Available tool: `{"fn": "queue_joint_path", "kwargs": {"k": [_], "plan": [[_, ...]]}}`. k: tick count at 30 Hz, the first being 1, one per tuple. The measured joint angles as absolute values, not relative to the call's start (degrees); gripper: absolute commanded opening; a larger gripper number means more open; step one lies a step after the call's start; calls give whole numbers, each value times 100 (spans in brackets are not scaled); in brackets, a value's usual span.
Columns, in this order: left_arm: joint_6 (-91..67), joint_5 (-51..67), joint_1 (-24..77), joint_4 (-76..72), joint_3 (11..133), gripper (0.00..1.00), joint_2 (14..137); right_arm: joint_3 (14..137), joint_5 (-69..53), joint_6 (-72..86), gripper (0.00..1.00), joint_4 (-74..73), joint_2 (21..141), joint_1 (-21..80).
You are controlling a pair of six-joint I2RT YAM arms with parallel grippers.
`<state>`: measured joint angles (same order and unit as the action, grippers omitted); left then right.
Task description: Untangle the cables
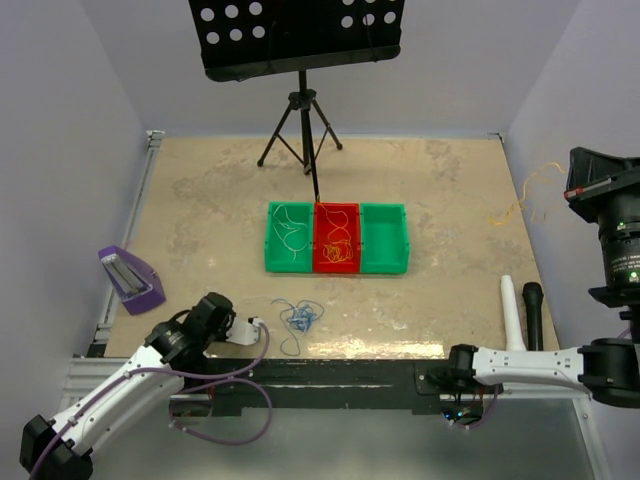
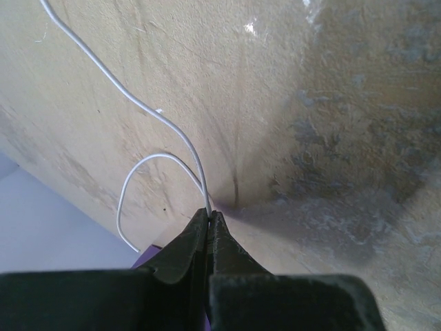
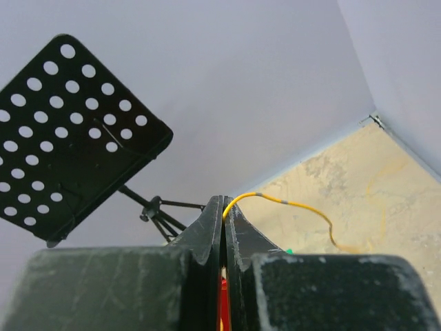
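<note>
A small clump of blue cables (image 1: 300,318) lies on the table near its front edge. Just left of it, my left gripper (image 1: 258,326) is down at the table, shut on a thin white cable (image 2: 138,103) that loops away from the fingertips (image 2: 209,214). High at the right side, my right gripper (image 1: 572,186) is shut on a yellow cable (image 1: 527,196), which hangs down toward the table. In the right wrist view that yellow cable (image 3: 289,202) arcs out of the shut jaws of the right gripper (image 3: 224,201).
Three bins stand mid-table: a left green bin (image 1: 272,240) with white strands, a red bin (image 1: 337,212) with yellow-orange strands, and a right green bin (image 1: 385,240). A music stand (image 1: 300,35) stands behind. A purple object (image 1: 130,278) sits at the left edge.
</note>
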<state>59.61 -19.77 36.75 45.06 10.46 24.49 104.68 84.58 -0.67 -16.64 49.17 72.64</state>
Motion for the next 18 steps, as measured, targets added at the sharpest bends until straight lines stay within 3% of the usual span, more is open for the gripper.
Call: {"fn": "queue_joint_path", "kwargs": {"k": [3, 8, 13, 18], "plan": [[5964, -1979, 3675, 4504, 1046, 0, 2436, 9802, 8486, -1837, 0, 421, 4672, 7299], [5896, -1935, 3675, 4458, 1214, 0, 2587, 10136, 8506, -2488, 0, 1330, 4696, 7352], [5476, -1636, 3675, 4335, 2394, 0, 3083, 9317, 8558, -3391, 0, 2783, 4812, 7454], [4851, -1020, 3677, 4204, 3743, 0, 3638, 8652, 8562, -3798, 0, 3588, 5653, 7787]]}}
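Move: The closed left gripper holds the white cable just above the table. The left green bin lies about 20 cm ahead and 18 cm to its right, at nearly its height; the blue cable tangle is level with it, some 20 cm to the right. The closed right gripper holds the yellow cable high up: the red bin is roughly 19 cm ahead, 31 cm left and 56 cm below, with the right green bin 11 cm to the right of it. Lift the left gripper about 14 cm off the table while carrying it right and a little forward towards the left green bin, fingertips tilting some 25 degrees to the right, white cable still pinched. Meanwhile ease the right gripper about 3 cm right and slightly up, then swing it quickly left, some 12 cm, sinking and reaching forward a little, keeping the yellow cable. ##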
